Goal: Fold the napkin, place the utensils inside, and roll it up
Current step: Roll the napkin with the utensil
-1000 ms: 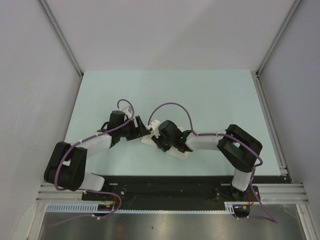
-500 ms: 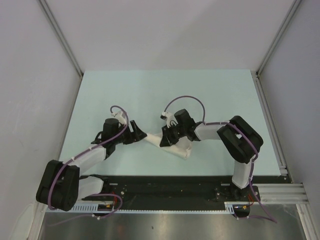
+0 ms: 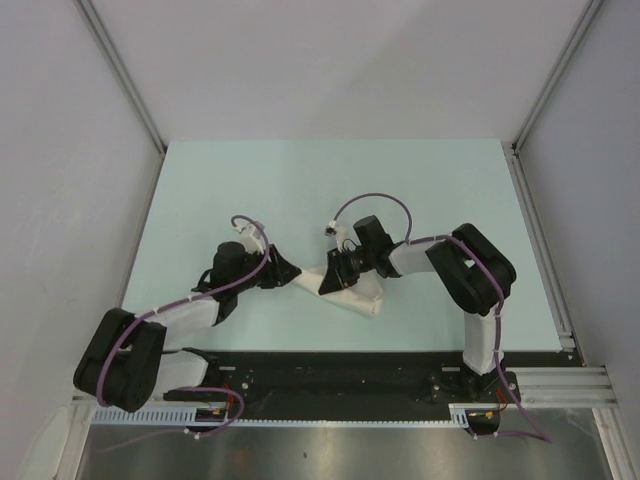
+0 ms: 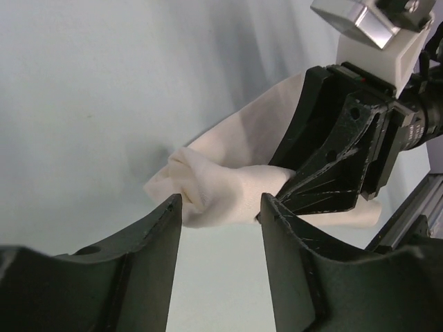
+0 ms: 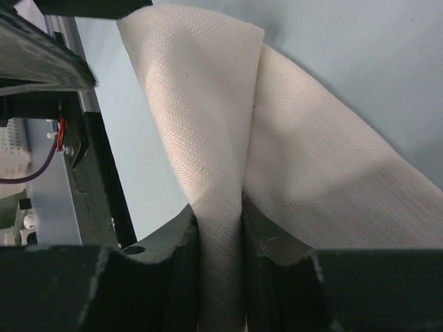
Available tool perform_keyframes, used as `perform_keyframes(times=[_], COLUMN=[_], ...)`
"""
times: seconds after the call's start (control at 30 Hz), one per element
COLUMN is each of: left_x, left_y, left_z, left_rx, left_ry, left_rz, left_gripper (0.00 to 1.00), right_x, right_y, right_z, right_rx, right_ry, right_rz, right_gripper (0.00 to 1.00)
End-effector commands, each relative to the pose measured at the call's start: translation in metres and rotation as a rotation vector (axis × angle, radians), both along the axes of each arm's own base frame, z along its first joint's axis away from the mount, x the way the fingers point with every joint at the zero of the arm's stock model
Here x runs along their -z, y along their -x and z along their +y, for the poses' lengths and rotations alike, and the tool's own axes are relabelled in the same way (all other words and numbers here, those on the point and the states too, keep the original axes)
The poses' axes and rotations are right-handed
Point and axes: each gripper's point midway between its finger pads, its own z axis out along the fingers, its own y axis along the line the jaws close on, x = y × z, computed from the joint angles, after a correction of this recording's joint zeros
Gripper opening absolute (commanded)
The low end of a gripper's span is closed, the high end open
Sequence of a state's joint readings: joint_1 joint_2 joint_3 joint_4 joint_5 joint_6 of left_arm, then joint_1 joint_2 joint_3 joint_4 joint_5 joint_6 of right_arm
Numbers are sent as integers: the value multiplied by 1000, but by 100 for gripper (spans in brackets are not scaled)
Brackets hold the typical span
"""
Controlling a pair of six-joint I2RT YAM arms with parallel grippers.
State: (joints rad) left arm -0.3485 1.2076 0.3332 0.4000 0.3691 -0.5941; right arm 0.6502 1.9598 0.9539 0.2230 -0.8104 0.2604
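Observation:
The cream-white napkin [image 3: 352,296] lies bunched into a rough roll on the pale green table, in front of the two arms. My right gripper [image 5: 220,216] is shut on a raised fold of the napkin [image 5: 208,117], with cloth filling the gap between its jaws. My left gripper [image 4: 220,205] is open at the roll's left end, its fingertips just short of the crumpled napkin [image 4: 211,190] and nothing between them. From above, the left gripper [image 3: 290,272] and right gripper [image 3: 335,276] nearly face each other over the cloth. The utensils are hidden.
The black mounting rail [image 3: 330,372] runs along the near edge in front of the napkin. An aluminium strip [image 3: 540,240] borders the table [image 3: 300,180] on the right, and grey walls close in the sides and back.
The left gripper has moved in to the napkin's left end and its jaws have narrowed. The right gripper has stayed almost in place, still holding the cloth.

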Motion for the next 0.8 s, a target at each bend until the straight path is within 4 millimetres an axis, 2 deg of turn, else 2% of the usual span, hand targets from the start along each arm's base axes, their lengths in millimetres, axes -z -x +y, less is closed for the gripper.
perform_keyframes(times=[0.0, 0.13, 0.23, 0.27, 0.3, 0.33, 0.37, 0.43, 0.5, 0.53, 0.6, 0.67, 0.77], left_x=[-12, -6, -4, -1, 0, 1, 5, 9, 16, 16, 26, 30, 37], left_y=[-13, -10, -9, -9, -8, -8, -7, -7, -6, -9, -7, -8, -9], left_z=[-16, -24, -30, -30, -32, -34, -34, -36, -37, -38, -37, -37, -40], left_rx=[32, 54, 61, 62, 69, 75, 80, 97, 107, 109, 111, 111, 125], left_ry=[14, 13, 18, 16, 15, 11, 3, -8, -26, -31, -51, -70, -76], left_rz=[-62, -45, -40, -31, -26, -21, -7, 14, 43, 46, 87, 116, 150], left_gripper=[48, 40, 25, 19, 17, 15, 11, 10, 7, 6, 4, 3, 3], right_x=[40, 42, 41, 40, 35, 32, 29, 14, 8, -5, -12, -28, -42], right_y=[26, 24, 24, 25, 22, 22, 23, 18, 15, 10, 4, -2, -17], right_z=[-19, -21, -22, -24, -24, -24, -27, -30, -36, -35, -43, -47, -58], right_rx=[2, 7, 5, 5, 11, 10, 10, 24, 38, 47, 74, 102, 184], right_ry=[120, 127, 137, 145, 144, 148, 161, 171, 209, 201, 243, 255, 339], right_rz=[145, 148, 141, 145, 128, 118, 111, 71, 35, -3, -47, -102, -248], right_gripper=[29, 29, 31, 33, 36, 47, 53, 64, 71, 74, 76, 78, 80])
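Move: The left hand, open, has the left end of the rolled napkin about 4 cm to its right, 1 cm ahead and some 3 cm below. The roll's right end is roughly 19 cm to its right and 9 cm back. The right hand already pinches the roll; the left end lies about 5 cm to its left and 2 cm ahead at the same height, the roll's right end about 11 cm to its right and 6 cm back. Rightward and down, some 3 cm each way, the left hand sinks onto the roll's left end and closes its half-open fingers until they pinch it. The right hand first keeps its hold, then opens wide to let go, rises 2 to 3 cm and draws away to the right by about 3.5 cm, rolling slightly. ##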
